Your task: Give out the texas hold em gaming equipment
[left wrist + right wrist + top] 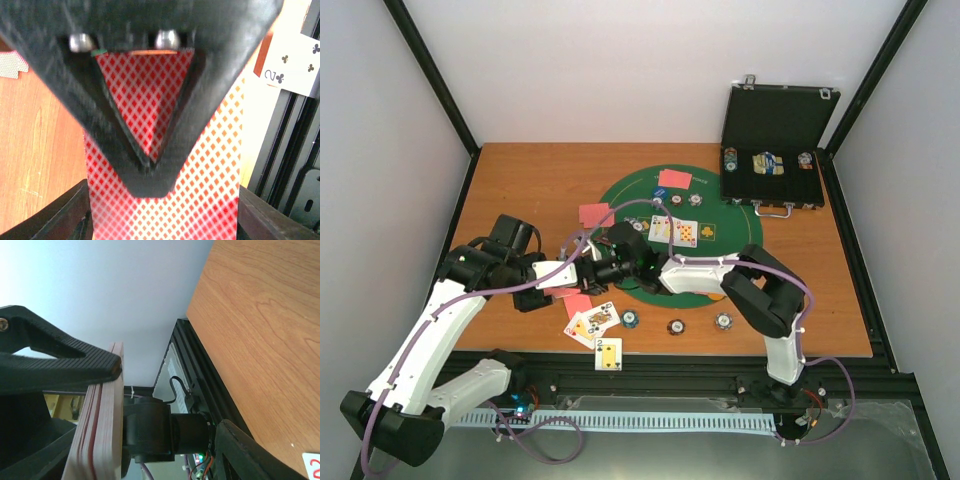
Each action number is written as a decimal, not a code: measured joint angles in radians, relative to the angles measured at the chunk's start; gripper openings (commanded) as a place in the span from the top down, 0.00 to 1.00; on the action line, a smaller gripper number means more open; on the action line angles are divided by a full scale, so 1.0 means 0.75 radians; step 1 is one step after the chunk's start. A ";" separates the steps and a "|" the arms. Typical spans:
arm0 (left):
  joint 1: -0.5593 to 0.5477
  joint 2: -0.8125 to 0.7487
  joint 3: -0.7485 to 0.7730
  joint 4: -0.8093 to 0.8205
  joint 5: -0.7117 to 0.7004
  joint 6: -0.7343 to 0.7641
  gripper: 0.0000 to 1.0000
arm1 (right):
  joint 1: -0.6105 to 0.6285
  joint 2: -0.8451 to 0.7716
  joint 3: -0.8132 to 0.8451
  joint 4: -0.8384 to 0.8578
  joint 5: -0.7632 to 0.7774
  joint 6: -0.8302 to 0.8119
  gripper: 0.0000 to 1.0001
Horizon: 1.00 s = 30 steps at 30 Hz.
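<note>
A deck of red-backed playing cards (165, 200) stands between the fingers of my left gripper (162, 215), which is shut on it just left of the green mat (620, 195). My right gripper (604, 267) meets it from the right and is open. One ribbed finger (75, 362) lies against the deck's edge (100, 430), and the other finger (240, 450) stands well apart. That finger shows as a black V over the card backs (150, 180). Dealt cards (672, 230) lie face up on the mat. Red-backed cards (675, 180) and poker chips (676, 326) lie around it.
The black case (775, 150) stands open at the back right with chips inside. Face-up cards (592, 320) and a two (608, 352) lie near the front edge. A two of clubs (295, 65) sits by the black frame rail (285, 150).
</note>
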 measured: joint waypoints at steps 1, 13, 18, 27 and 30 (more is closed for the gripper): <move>0.001 0.000 0.000 -0.002 0.000 0.000 0.73 | -0.006 -0.012 -0.014 -0.001 0.000 -0.008 0.40; 0.001 0.004 0.000 -0.028 -0.021 0.000 0.73 | -0.038 -0.098 -0.054 -0.091 -0.010 -0.081 0.63; 0.001 0.004 0.000 -0.026 -0.024 0.000 0.73 | -0.041 -0.142 -0.057 -0.150 -0.011 -0.096 0.87; 0.001 0.004 -0.001 -0.020 -0.034 0.001 0.73 | -0.053 -0.233 -0.005 -0.427 -0.012 -0.194 0.97; 0.001 0.004 -0.002 -0.012 -0.036 0.001 0.73 | -0.070 -0.269 -0.005 -0.516 -0.009 -0.232 0.97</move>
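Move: The deck's top card is already at the right hand's open fingers, its middle about 1 cm to their left and 1 cm up; the deck's middle is some 3 cm left of the hand. On the table, 15 cm lower, face-down cards lie about 5 cm back and 1 cm left, and a face-up pair 11 cm back and 2 cm right. From the left hand, still gripping the deck, the top card is some 5 cm to the right, level with it. Rightward, away from the left hand, the right hand draws back about 4.5 cm, level at first and then also rising some 2.5 cm. On the way its fingers close from wide apart to almost shut and pinch the top card's free end, peeling it off the deck. The left hand stays put and keeps its grip on the deck. ##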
